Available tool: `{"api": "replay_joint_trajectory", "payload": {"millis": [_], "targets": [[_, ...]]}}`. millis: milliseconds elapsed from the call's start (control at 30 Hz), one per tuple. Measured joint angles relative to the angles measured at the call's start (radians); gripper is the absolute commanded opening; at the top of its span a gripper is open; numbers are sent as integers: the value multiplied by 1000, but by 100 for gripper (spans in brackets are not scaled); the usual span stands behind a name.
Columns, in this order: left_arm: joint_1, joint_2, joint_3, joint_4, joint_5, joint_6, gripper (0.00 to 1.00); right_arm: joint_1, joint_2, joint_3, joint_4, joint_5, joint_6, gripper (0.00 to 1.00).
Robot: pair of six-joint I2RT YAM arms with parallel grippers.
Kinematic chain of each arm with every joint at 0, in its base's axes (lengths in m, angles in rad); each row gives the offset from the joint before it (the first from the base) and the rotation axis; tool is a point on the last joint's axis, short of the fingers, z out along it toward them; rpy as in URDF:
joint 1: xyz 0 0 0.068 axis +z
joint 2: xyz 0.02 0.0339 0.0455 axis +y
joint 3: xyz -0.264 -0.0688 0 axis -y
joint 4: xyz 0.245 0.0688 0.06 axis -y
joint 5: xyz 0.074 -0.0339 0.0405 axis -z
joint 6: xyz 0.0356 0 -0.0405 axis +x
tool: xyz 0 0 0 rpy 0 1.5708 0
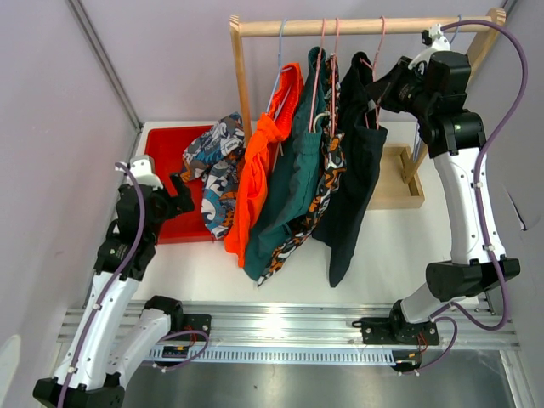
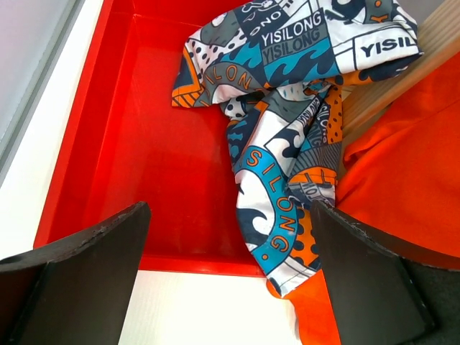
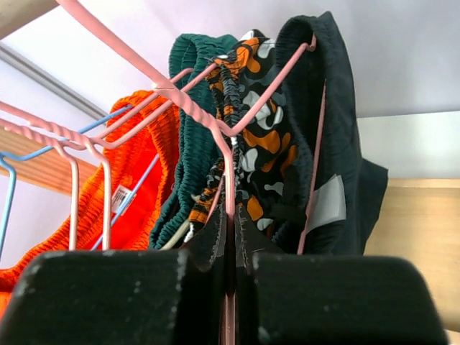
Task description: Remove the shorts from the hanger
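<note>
Four shorts hang from the wooden rail [image 1: 357, 27]: orange [image 1: 259, 174], teal green [image 1: 297, 178], orange-black-white print [image 1: 319, 191] and navy [image 1: 357, 170]. The blue-white print shorts [image 1: 219, 166] lie crumpled off their hanger, half in the red tray [image 1: 166, 149]. My right gripper [image 1: 380, 89] is high at the rack, shut on a pink hanger wire [image 3: 230, 165]; the print [image 3: 259, 136] and navy shorts [image 3: 338, 108] hang just beyond the gripper [image 3: 231, 215]. My left gripper [image 2: 230, 215] is open and empty over the tray's near rim, with the blue-white shorts [image 2: 287, 144] lying beyond its fingertips.
The rack's wooden post [image 2: 388, 86] stands beside the tray, its wooden base [image 1: 395, 187] at the back right. The orange shorts' hem [image 2: 402, 172] hangs close to my left gripper's right finger. An empty blue hanger [image 3: 7, 187] is on the rail.
</note>
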Motion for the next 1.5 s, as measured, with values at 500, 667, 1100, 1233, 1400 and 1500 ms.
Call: {"api": "replay_joint_trajectory", "payload": {"millis": [500,667,1100,1233,1400,1500], "targets": [[-744,167,478,-7,-200,103,99,7,-35,18,-25,37,2,0],[-1046,331,614,114,-219,182,99,28,-74,59,-54,93,13,0],[-1117,798,699,317,48,181,99,73,-305,16,-117,185,28,0],[-1135,825,721,361,85,172,99,74,-354,-19,-117,193,31,0],[-1146,847,751,418,104,156,99,74,-370,-53,-120,193,45,0],[-1145,874,766,448,108,144,88,74,-371,-67,-124,193,52,0]]}}
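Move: The black shorts hang with their middle about 43 cm to the left hand's right, 3 cm ahead and roughly level with it. The camouflage shorts are 6 cm left of them and the green shorts 13 cm left, neither nearer nor farther out. From the right hand, already shut on their pink hanger, the black shorts' middle is some 13 cm back, 4 cm left and 18 cm below; the rack bar runs 9 cm ahead and 12 cm above. The black shorts on their pink hanger are drawn back about 13 cm and up by the right hand, which keeps its pinch and dips a little at the end. The open left hand swings some 47 cm right from the red tray to the near side of the black shorts, arching up, dipping and rising again while drawing back, its wrist turning about 70 degrees clockwise. ##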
